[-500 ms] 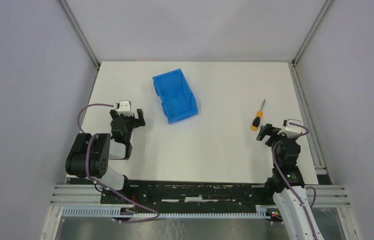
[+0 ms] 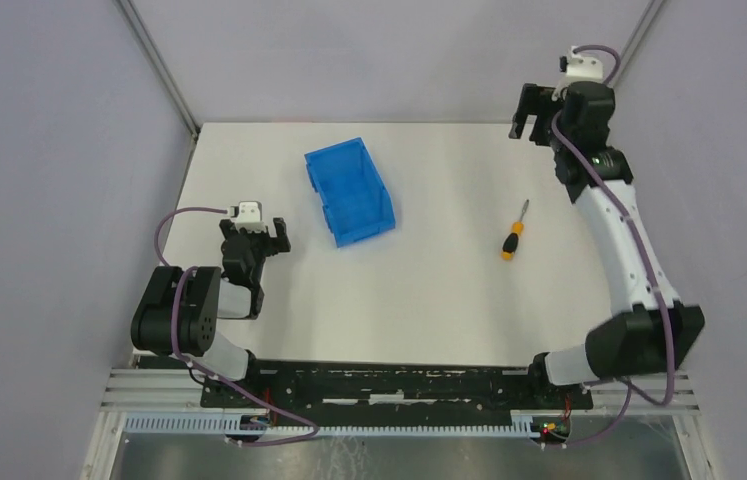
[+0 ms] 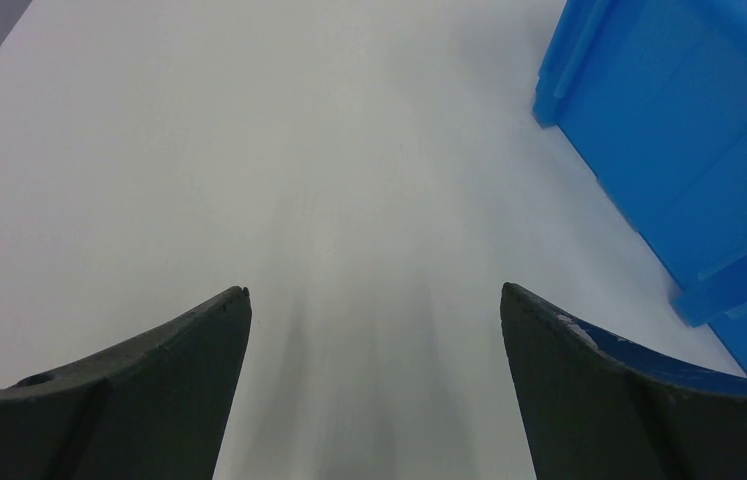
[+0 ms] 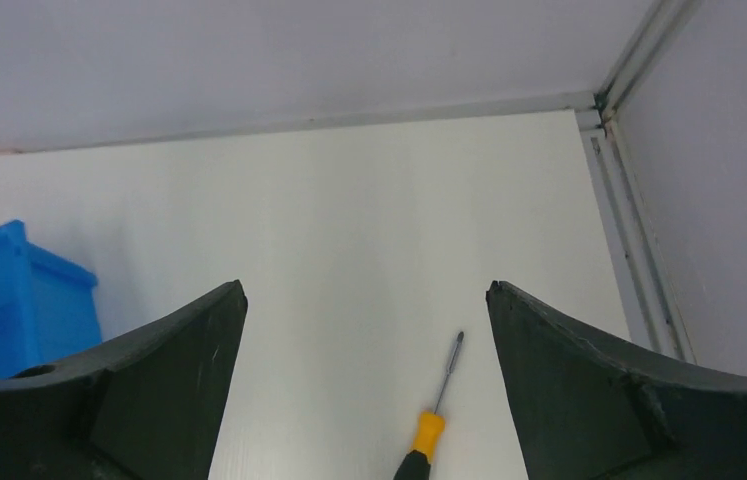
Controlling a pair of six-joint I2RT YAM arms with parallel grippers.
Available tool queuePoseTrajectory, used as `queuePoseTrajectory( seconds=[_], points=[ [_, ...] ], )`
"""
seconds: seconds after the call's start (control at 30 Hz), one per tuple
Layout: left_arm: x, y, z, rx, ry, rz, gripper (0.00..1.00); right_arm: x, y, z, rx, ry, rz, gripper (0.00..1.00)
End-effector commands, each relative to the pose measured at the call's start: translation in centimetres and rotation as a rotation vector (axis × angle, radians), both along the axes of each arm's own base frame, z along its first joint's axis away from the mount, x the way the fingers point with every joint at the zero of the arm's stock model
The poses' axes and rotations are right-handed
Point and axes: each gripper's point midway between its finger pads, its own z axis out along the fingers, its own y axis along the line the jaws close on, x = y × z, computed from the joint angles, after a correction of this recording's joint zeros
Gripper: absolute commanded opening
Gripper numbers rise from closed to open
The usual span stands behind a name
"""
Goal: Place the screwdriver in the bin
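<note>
The screwdriver (image 2: 515, 232), orange-and-black handle with a thin silver shaft, lies flat on the white table at the right, tip pointing away. The blue bin (image 2: 349, 190) stands left of centre at the back, open side up. My right gripper (image 2: 532, 118) hangs open, high over the far right of the table, well above the screwdriver. In the right wrist view the screwdriver (image 4: 434, 420) shows low between the open fingers of my right gripper (image 4: 364, 290), and the bin (image 4: 9, 300) is at the left edge. My left gripper (image 2: 255, 232) rests open and empty, left of the bin (image 3: 669, 130).
Grey walls and aluminium frame posts (image 2: 159, 65) close in the table on three sides. A rail (image 4: 639, 260) runs along the table's right edge. The arm bases sit on a black mount (image 2: 389, 385) at the near edge.
My right arm has swung up from low at the near right, beside the screwdriver's handle, to high over the far right. The left arm, the bin and the screwdriver have stayed put.
</note>
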Motion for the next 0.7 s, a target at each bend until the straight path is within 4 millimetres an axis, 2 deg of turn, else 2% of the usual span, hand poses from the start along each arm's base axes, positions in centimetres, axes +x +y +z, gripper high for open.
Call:
queuePoseTrajectory(
  seconds=[0.0,0.13,0.23,0.4,0.47,0.53,0.6,0.63,0.67],
  points=[
    [0.3,0.0,1.2,-0.023,-0.043,0.001,1.00,0.5,-1.4,-11.8,-0.077,0.492,-0.043,0.96],
    [0.3,0.0,1.3,-0.023,-0.044,0.001,1.00,1.4,-2.6,-19.5,-0.065,0.626,-0.104,0.89],
    [0.3,0.0,1.2,-0.023,-0.043,0.001,1.00,0.9,-2.7,-24.7,-0.051,0.707,-0.114,0.80],
    [0.3,0.0,1.3,-0.023,-0.044,0.001,1.00,-0.2,-1.7,-31.1,-0.020,0.812,-0.075,0.65],
    [0.3,0.0,1.3,-0.023,-0.044,0.001,1.00,-1.2,-1.8,-32.9,-0.025,0.870,-0.078,0.61],
    [0.3,0.0,1.3,-0.023,-0.044,0.001,1.00,-2.2,-1.7,-34.1,-0.022,0.905,-0.068,0.51],
    [0.3,0.0,1.2,-0.023,-0.042,0.001,1.00,-2.8,-1.4,-34.2,-0.015,0.922,-0.048,0.33],
    [0.3,0.0,1.2,-0.023,-0.042,0.002,1.00,-3.0,-1.2,-33.8,-0.015,0.933,-0.031,0.20],
    [0.3,0.0,1.2,-0.023,-0.043,0.001,1.00,-2.5,-1.1,-32.9,-0.022,0.934,-0.012,0.13]
  ],
)
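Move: Nearly straight beneath the right hand, about 33 cm down, the screwdriver lies on the table, its middle some 2 cm nearer the base and 1 cm to the right, shaft pointing away. The blue bin stands roughly 9 cm ahead of the right hand, 45 cm to its left and 30 cm below. From the left hand, the screwdriver is level with it, about 72 cm to the right and 6 cm lower. Plunging about 33 cm onto the screwdriver, the right hand first carries on forward some 4 cm, then draws back about 6 cm as it drops, slowing just above the table. The wrist tips the fingers down by about 50 degrees while they close from wide open, pinching the yellow front of the handle from both sides. ##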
